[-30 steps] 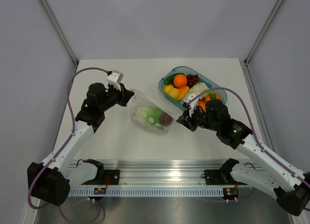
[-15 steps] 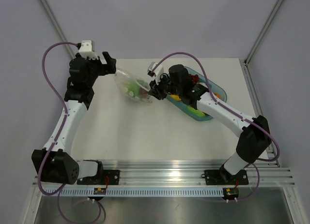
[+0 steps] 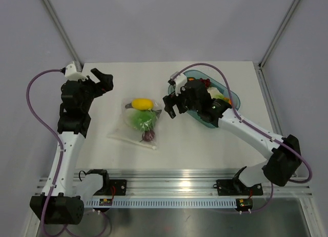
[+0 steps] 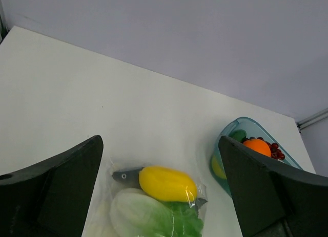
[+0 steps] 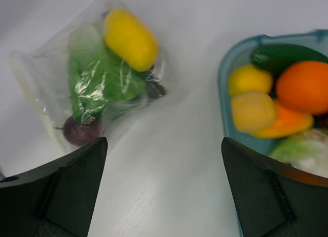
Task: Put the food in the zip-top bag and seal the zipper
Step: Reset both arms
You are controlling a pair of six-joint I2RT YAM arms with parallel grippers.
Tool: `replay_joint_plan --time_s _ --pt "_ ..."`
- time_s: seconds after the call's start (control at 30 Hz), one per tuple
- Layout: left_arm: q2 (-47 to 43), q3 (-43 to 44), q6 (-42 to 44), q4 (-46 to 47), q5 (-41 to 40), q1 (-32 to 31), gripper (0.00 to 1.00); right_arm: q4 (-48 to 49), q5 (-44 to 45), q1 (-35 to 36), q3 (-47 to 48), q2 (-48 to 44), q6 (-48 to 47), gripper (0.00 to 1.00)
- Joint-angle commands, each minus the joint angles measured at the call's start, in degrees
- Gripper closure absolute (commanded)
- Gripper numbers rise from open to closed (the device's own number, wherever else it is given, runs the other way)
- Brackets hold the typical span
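Note:
The zip-top bag (image 3: 137,123) lies flat on the white table between the two arms. Inside it are a yellow lemon (image 3: 142,103), green lettuce (image 3: 139,118), a round dark red vegetable (image 3: 147,136) and a grey piece (image 4: 125,174). The zipper (image 3: 132,141) runs along the bag's near edge; I cannot tell if it is pressed closed. My left gripper (image 3: 100,82) hangs open to the bag's upper left, holding nothing. The right gripper (image 3: 168,107) is open just right of the bag, also holding nothing. In the right wrist view the bag (image 5: 92,73) sits at upper left.
A teal oval tray (image 3: 224,89) stands at the back right, partly under the right arm. It holds an orange (image 5: 303,86), a cucumber (image 5: 284,55) and other toy fruit. The aluminium rail (image 3: 169,188) runs along the near edge.
Both grippers were shut on the bag and held it up at the back of the table. They have opened and drawn apart, and the bag now lies on the table.

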Motion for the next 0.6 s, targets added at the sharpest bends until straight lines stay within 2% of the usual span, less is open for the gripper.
replay_joint_plan --time_s 0.0,0.07,0.17,0.2,0.27,0.47,0.57 --pt "-3.1 -1.8 -4.4 -6.2 -0.2 -0.1 0.01 -9.2 23.7 0.1 0.1 -9.0 10.2 0.01" --pt "-4.2 -2.4 -5.0 -11.2 0.3 -0.1 0.01 -12.7 27.8 0.1 -3.1 -12.1 12.1 0.00" --pt "-6.7 -6.6 -5.3 -13.2 1.8 -0.4 0.01 -16.9 33.0 0.1 -7.9 -21.0 19.0 0.01" --pt "-7.4 -7.8 -6.3 -13.9 -3.6 -0.9 0.01 -18.3 34.3 0.0 -8.8 -22.6 21.0 0.01" --pt "-7.9 -10.0 -8.0 -16.4 -8.4 -1.0 0.01 -22.4 34.8 0.1 -10.7 -27.0 26.0 0.01" --pt "-3.6 -4.9 -5.8 -23.7 -7.7 -1.0 0.01 -27.3 35.6 0.0 -13.1 -35.0 30.6 0.00" --pt "-5.0 -5.0 -5.5 -22.7 -5.5 -1.0 0.01 -28.4 37.0 0.0 -12.5 -35.5 31.3 0.00"
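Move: The filled zip-top bag lies flat on the table, about 17 cm to the right of the left hand, some 5 cm nearer the base and roughly 31 cm below it. From the right hand it is about 16 cm to the left, 1 cm back and 20 cm down. The food basket sits some 18 cm to the right hand's right, 7 cm farther out and 19 cm below. The bag is left alone as both empty, wide-open grippers go to their rest poses. The right swings some 19 cm right and 8 cm back, rising slightly, away from the bag to above the table just short of the basket, turning about 40 degrees clockwise. The left sinks about 13 cm and draws back 6, tipping its fingers down nearly 30 degrees. ##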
